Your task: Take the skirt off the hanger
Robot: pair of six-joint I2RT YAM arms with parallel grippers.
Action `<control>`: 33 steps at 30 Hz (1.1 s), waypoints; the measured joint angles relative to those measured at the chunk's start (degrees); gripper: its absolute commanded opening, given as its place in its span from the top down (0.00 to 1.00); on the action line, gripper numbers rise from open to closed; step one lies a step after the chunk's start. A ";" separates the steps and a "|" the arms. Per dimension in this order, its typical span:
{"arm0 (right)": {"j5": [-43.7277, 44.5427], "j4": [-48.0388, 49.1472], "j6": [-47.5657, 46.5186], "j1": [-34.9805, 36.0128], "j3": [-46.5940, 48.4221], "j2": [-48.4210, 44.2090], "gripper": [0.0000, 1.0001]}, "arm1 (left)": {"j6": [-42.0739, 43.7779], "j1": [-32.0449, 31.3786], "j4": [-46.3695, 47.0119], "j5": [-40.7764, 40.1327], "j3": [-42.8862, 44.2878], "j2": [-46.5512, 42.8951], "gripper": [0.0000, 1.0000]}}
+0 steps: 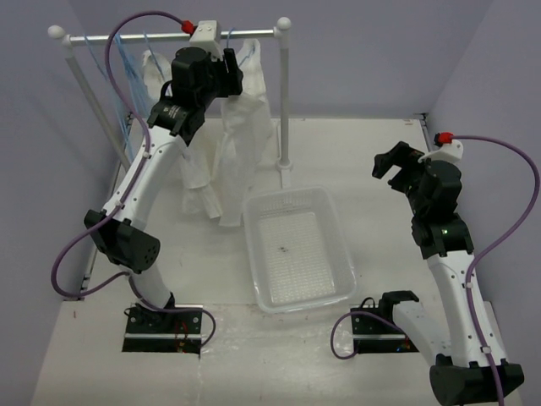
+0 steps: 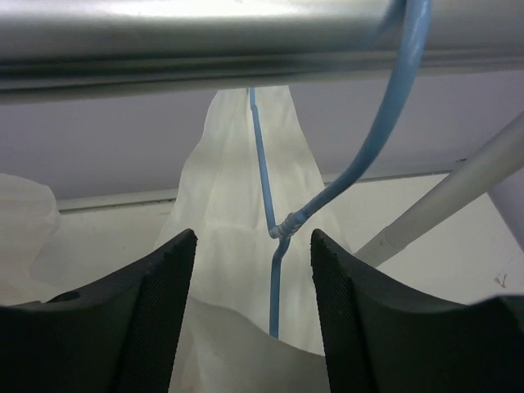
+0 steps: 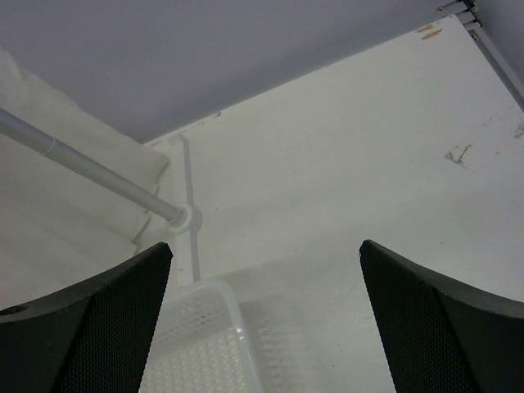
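Observation:
The skirt [image 1: 245,127] is long, plain white fabric that hangs from a blue hanger [image 1: 228,38] on the silver rail [image 1: 135,36]. My left gripper [image 1: 232,78] is raised to the skirt's top, just under the rail. In the left wrist view the gripper [image 2: 252,237] is open, with its fingers on either side of the hanger's twisted neck [image 2: 278,246]. The skirt [image 2: 229,205] hangs behind the neck, and a fold of fabric lies low between the fingers. My right gripper [image 1: 396,165] is open and empty above the table on the right; its wrist view [image 3: 266,250] shows nothing held.
A clear plastic basket [image 1: 338,245] sits on the table in front of the rack. It also shows in the right wrist view [image 3: 237,327]. A white ruffled garment [image 1: 161,76] hangs left of the skirt. The rack's right post [image 1: 285,110] stands beside the skirt.

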 measured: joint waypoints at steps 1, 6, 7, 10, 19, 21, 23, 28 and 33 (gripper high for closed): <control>0.00 -0.02 -0.07 -0.02 0.00 0.00 0.01 | 0.31 0.00 0.22 -0.37 0.00 0.31 0.43; 0.11 -0.24 -0.68 -0.02 0.00 -0.28 0.01 | 0.83 0.00 1.38 -0.48 0.00 1.03 0.60; 0.13 -0.31 -0.79 -0.02 0.00 -0.48 0.01 | 1.11 0.00 1.68 -0.37 0.00 1.09 0.73; 0.33 -0.35 -1.01 0.00 0.00 -1.16 0.01 | 1.51 0.00 2.38 0.02 -0.02 1.11 0.97; 1.44 -0.52 -1.81 -0.02 0.00 -2.16 0.01 | 2.10 -0.07 3.06 0.92 -0.31 0.90 1.00; 1.36 -0.52 -1.95 0.00 0.00 -2.36 0.01 | 2.08 -0.07 3.28 1.11 -0.37 0.70 1.00; 1.09 -0.52 -2.05 -0.02 0.00 -2.58 0.01 | 2.08 -0.20 3.63 1.38 -0.39 0.31 1.00; -3.15 0.68 -2.49 -0.02 -0.33 -4.17 0.01 | 2.19 -0.76 5.44 1.46 -0.39 -2.14 1.00; -9.01 1.57 -3.21 -0.02 -0.81 -5.16 0.01 | 2.21 -2.29 8.33 1.38 -2.69 -8.26 1.00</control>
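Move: The blue hanger's neck is already between the left hand's open fingers, about 1 cm ahead and 1 cm above, centred. The rail crosses some 2 cm ahead and 6 cm above, its right end about 12 cm to the right. The skirt on this hanger hangs below, its middle roughly 20 cm down, 1 cm ahead and 2 cm right. From the right hand, the neck lies some 36 cm left, 19 cm ahead and 10 cm higher. Left fingers pinch the hanger's neck, then lift it about 8 cm and back; right hand drifts up and left. ##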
